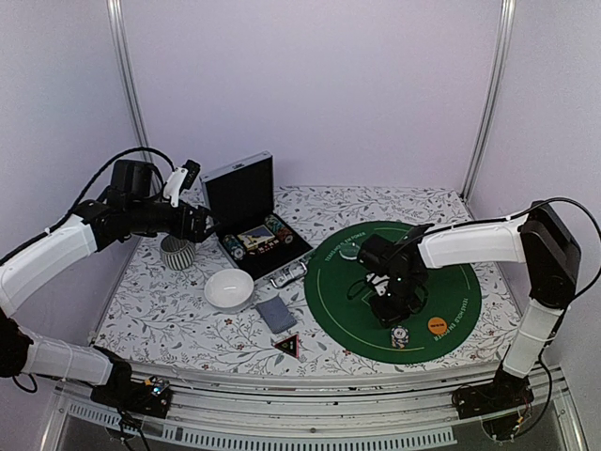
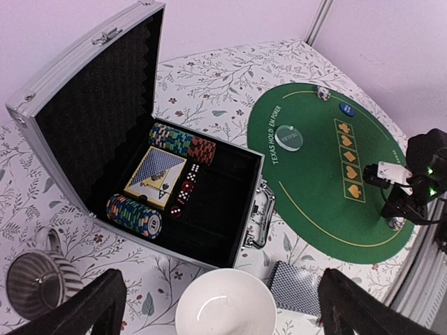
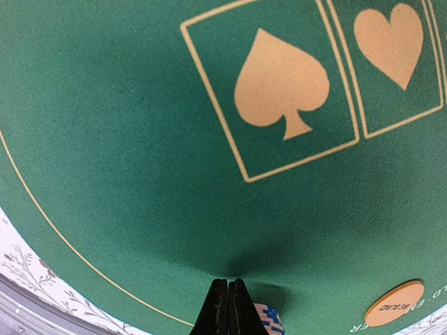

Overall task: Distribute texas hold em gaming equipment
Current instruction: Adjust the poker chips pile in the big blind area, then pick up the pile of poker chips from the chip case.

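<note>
My right gripper (image 1: 390, 310) is shut and empty, its tip low over the round green mat (image 1: 460, 301). In the right wrist view the shut fingertips (image 3: 229, 307) sit just left of a small striped chip stack (image 3: 269, 319), which also shows in the top view (image 1: 400, 335). An orange marker disc (image 1: 437, 325) lies beside it, also in the right wrist view (image 3: 394, 302). My left gripper (image 2: 223, 314) is open and empty, high above the white bowl. A grey-blue card deck (image 1: 275, 313) and the black red-edged triangle (image 1: 287, 345) lie on the tablecloth. White (image 2: 288, 137) and blue (image 2: 346, 109) discs lie on the mat.
An open aluminium case (image 2: 91, 105) holds chip rows (image 2: 134, 215), a card pack and red dice. A white bowl (image 1: 229, 288) stands in front of it and a grey ribbed mug (image 1: 177, 252) to its left. The floral tablecloth ends at the near table edge.
</note>
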Tool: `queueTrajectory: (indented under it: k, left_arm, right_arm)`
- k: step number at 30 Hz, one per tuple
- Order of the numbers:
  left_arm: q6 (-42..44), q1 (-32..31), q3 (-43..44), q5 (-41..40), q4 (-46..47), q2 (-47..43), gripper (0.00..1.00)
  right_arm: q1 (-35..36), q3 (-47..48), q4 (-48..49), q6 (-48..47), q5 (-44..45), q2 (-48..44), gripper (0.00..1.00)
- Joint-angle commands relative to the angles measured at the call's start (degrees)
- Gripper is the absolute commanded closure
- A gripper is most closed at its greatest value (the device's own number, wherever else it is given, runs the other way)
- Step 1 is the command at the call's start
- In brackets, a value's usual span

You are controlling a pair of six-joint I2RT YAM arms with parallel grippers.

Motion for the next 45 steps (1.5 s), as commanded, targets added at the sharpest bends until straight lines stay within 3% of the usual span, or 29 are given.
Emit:
queueTrajectory:
  k: [1,30,33,36,39,43,45]
  left_arm:
    - [0.8,0.8,-0.6,0.0,0.8,0.6,0.02]
    - [0.8,1.1,-0.8,0.0,0.8,0.3,0.02]
    - [0.8,1.1,-0.8,-0.3,0.8,0.4,0.02]
    - [0.9,1.1,-0.8,-0.9,0.9,0.6,0.02]
    - [0.9,1.2,-0.9,-1.6,0.8,0.8,0.02]
    - [0.4,1.2,-0.3,-1.7,-0.2,1.7,0.02]
    - [0.1,1.2,0.3,-1.8,-0.9,2.3,0.02]
  right_arm:
    - [-0.2,2.6,-3.4,-1.6,0.1,1.7,0.97]
    - [0.2,1.9,-4.8,-0.2,-2.0,-1.9,0.95]
    - [0.1,4.1,-3.0,-0.7,-1.6,-3.3,0.87]
    - [0.3,7.3,1.6,-1.5,-0.6,-6.9,0.66]
    - [0.2,8.3,7.0,-3.1,1.5,-12.2,0.5]
    - [0.2,7.5,15.3,-7.2,6.2,-20.2,0.4]
    - [0.0,5.5,20.3,-9.6,8.4,-24.5,0.29]
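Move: The poker chips pile stands close behind the right gripper's shut fingertips, about 3 cm back and 1 cm to their right, at roughly their height. The big blind button lies about level with this hand and some 9 cm to its right; the spade box is about 6 cm ahead and 2 cm left. From the left hand, the pile lies roughly 37 cm right, 14 cm back and 23 cm below. Keep the right gripper shut and low over the felt, and ease it back about 1.5 cm, a touch to the right, so the fingertips push along the near side of the poker chips pile. Then leave the pile: lift some 15 cm while swinging forward and left over the mat, opening the fingers to over half and tipping them outward about 30 degrees. ##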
